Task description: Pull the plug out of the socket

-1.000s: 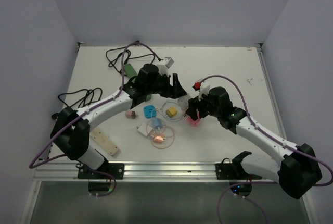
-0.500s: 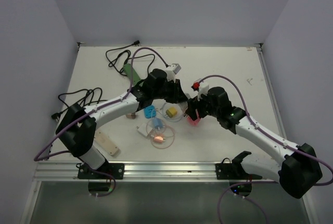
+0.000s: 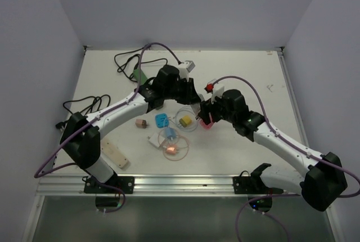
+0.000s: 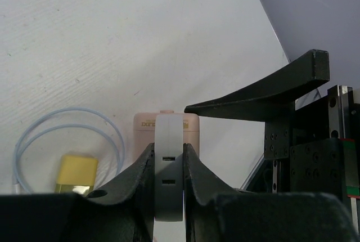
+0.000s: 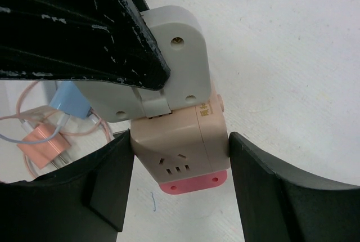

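Observation:
The plug point(image 4: 169, 163) is a rounded white block, seen edge-on in the left wrist view. My left gripper point(image 4: 168, 155) is shut on it, one black finger on each flat side. It sits in the top of the socket point(image 5: 180, 140), a beige-pink cube with a red base. My right gripper point(image 5: 180, 147) is shut on that cube, its fingers point(image 5: 109, 180) against both sides. The plug point(image 5: 169, 56) shows pale grey above the socket. From above, both grippers meet at mid-table over the socket point(image 3: 206, 119), and the plug itself shows pale between them.
Small adapters lie left of the socket: yellow with a blue cable loop point(image 3: 185, 121), blue point(image 3: 161, 120), orange point(image 3: 170, 149), white point(image 3: 154, 139). A green strip point(image 3: 139, 75) and black cables point(image 3: 126, 60) lie at the back left. A beige strip point(image 3: 114, 155) lies near the front left.
My left gripper closed on the plug. The right gripper kept its hold on the socket and shifted slightly back and left.

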Controlling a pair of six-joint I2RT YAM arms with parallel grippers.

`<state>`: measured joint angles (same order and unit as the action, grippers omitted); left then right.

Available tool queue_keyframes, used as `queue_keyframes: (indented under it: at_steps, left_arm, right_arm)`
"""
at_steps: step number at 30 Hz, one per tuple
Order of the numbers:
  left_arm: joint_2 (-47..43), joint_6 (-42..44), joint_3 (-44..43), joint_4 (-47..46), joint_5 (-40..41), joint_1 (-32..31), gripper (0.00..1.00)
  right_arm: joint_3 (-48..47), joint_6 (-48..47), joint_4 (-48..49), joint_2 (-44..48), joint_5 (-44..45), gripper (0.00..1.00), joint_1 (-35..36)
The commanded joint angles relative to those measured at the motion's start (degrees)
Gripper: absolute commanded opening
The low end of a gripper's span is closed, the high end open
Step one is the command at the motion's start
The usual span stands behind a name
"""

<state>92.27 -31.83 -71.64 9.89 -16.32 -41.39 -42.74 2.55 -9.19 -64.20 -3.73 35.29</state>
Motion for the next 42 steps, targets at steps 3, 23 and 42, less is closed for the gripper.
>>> queue_keyframes:
  at_steps: [3, 23, 42]
  left_arm:
    - [-4.46, 2.13, -5.61, -1.54, 2.87, 6.05, 0.0]
    - [-8.77, 3.01, -1.07, 0.57, 4.19, 11.85, 0.0]
    - [-4.2, -3.94, 19.96, -12.0, 0.23, 12.29, 0.48]
  right_arm:
    - [-1.55, -1.58, -5.83, -2.59, 1.0, 0.0, 1.01]
    - [-2.61, -0.88, -6.89, -2.51, 1.61, 0.0, 1.71]
    - [-3.14, 1.59, -5.84, 1.1, -1.54, 0.0, 1.71]
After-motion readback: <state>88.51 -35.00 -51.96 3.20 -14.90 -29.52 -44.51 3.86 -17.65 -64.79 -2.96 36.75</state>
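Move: The white plug, pinched in the left hand, still sits on the beige cube socket, whose middle is roughly 3 cm back, 5 cm right and 4 cm below the left hand; the right hand holds that socket, with the plug some 2 cm ahead, 4 cm left and 3 cm above it. On the table about 18 cm below the left hand, the yellow plug lies level fore and aft and 4 cm left, the blue square plug also level and 15 cm left. The white plug is pulled off the socket by the left hand, going left, up and forward about 13 cm and turning some 15 degrees counter-clockwise, then swung steeply down about 17 cm and back 5 cm towards the table, where the fingers open. The right hand keeps its grip on the socket; drawn along 2 cm at first, it dips back and down, then rises partway. ##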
